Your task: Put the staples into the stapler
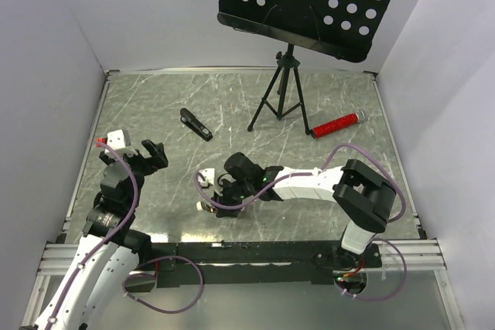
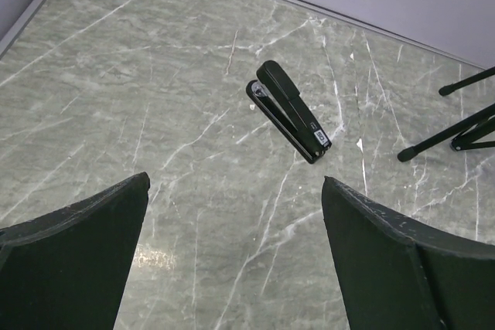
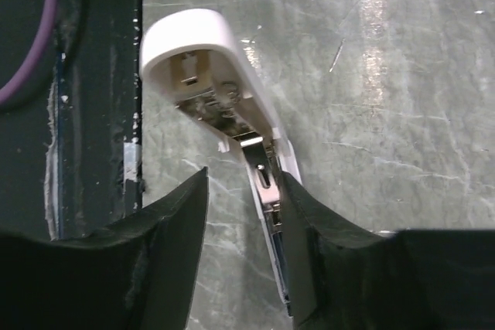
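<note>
A white stapler [image 3: 201,52] lies near the table's front edge with its lid swung open, showing the metal channel inside; it also shows in the top view [image 1: 207,176]. My right gripper [image 3: 244,175] straddles the stapler's metal channel. Its right finger [image 3: 309,222] rests against the stapler's side, while the left finger [image 3: 178,222] stands a gap away. In the top view the right gripper [image 1: 220,197] hangs low over it. My left gripper [image 2: 236,182] is open and empty above bare table, at the left [image 1: 155,152]. The staples are out of view.
A black stapler [image 2: 290,110] lies shut further back, left of centre [image 1: 196,124]. A music stand's tripod [image 1: 282,94] stands at the back with a red cylinder [image 1: 335,124] to its right. The white wrist mount of my left gripper is at the left edge. The black front rail [image 3: 85,98] runs beside the white stapler.
</note>
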Robot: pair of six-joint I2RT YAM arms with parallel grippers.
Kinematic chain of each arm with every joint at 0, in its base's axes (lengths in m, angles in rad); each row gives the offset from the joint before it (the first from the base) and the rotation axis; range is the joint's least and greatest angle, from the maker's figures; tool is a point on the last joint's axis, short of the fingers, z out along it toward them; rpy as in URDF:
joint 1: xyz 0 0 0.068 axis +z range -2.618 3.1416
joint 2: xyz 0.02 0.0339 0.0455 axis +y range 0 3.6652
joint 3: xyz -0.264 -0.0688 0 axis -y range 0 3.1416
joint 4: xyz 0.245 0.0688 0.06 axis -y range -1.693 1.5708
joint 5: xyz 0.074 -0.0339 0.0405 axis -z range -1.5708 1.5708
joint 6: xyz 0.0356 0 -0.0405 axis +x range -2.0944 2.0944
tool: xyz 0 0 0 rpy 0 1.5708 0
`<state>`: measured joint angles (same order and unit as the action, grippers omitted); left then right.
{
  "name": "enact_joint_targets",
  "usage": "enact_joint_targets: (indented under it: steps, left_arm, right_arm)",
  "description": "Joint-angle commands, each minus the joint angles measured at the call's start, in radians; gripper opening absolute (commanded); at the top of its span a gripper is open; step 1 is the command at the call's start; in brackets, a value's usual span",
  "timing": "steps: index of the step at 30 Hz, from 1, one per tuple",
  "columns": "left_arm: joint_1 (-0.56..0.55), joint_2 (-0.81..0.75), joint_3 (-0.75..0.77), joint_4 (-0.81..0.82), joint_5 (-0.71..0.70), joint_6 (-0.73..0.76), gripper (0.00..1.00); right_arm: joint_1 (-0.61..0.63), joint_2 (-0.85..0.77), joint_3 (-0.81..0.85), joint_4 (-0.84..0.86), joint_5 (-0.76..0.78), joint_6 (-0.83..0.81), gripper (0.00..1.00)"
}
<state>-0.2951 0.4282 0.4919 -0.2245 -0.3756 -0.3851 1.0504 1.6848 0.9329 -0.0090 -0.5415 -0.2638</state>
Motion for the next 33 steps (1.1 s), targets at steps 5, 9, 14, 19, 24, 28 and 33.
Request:
enact_joint_targets:
  steps: [5, 9, 14, 19, 24, 28, 33]
  left_arm:
    - [0.005, 0.001, -0.006, 0.079, 0.017, 0.032, 0.97]
    - [0.004, 0.004, -0.009, 0.088, 0.023, 0.038, 0.97]
    - [0.004, 0.004, -0.012, 0.091, 0.032, 0.04, 0.97]
    - [0.002, 0.001, -0.012, 0.094, 0.03, 0.04, 0.97]
    - [0.002, -0.003, -0.012, 0.096, 0.024, 0.038, 0.97]
    - [-0.001, -0.009, -0.01, 0.09, 0.011, 0.034, 0.97]
    - [-0.006, -0.019, -0.009, 0.082, -0.009, 0.028, 0.97]
  right_arm:
    - [0.017, 0.052, 0.083, 0.038, 0.014, -0.052, 0.36]
    - [0.026, 0.078, 0.106, 0.018, 0.014, -0.061, 0.3]
    - [0.03, 0.085, 0.113, 0.014, 0.028, -0.064, 0.15]
    - [0.036, 0.066, 0.1, 0.026, 0.074, -0.028, 0.08]
    - [0.036, 0.03, 0.057, 0.141, 0.167, 0.037, 0.0]
    - [0.034, 0.033, 0.038, 0.248, 0.262, 0.113, 0.0]
    - [0.028, 0.079, 0.061, 0.381, 0.415, 0.185, 0.0]
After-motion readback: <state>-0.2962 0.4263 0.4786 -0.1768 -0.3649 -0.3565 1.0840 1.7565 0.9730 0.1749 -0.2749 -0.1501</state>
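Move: The white stapler lies open right under the right fingers, its middle about 1 cm ahead, level sideways and roughly 2 cm below; its raised cap is at the left end. The staple strip was last seen about 9 cm ahead and 8 cm to the right of this hand, the staple box about 10 cm ahead and 16 cm right, both near table height. From the left hand the white stapler is roughly 11 cm back, 23 cm right and 18 cm down. Sliding left about 2 cm, nearly level, the right hand closes its half-open fingers across the white stapler's rail, close beside the raised cap, and pinches it. After a brief hold it draws the gripped stapler forward and a little left, some 4 cm, away from the robot's base, while the wrist turns clockwise by about 15 degrees. ##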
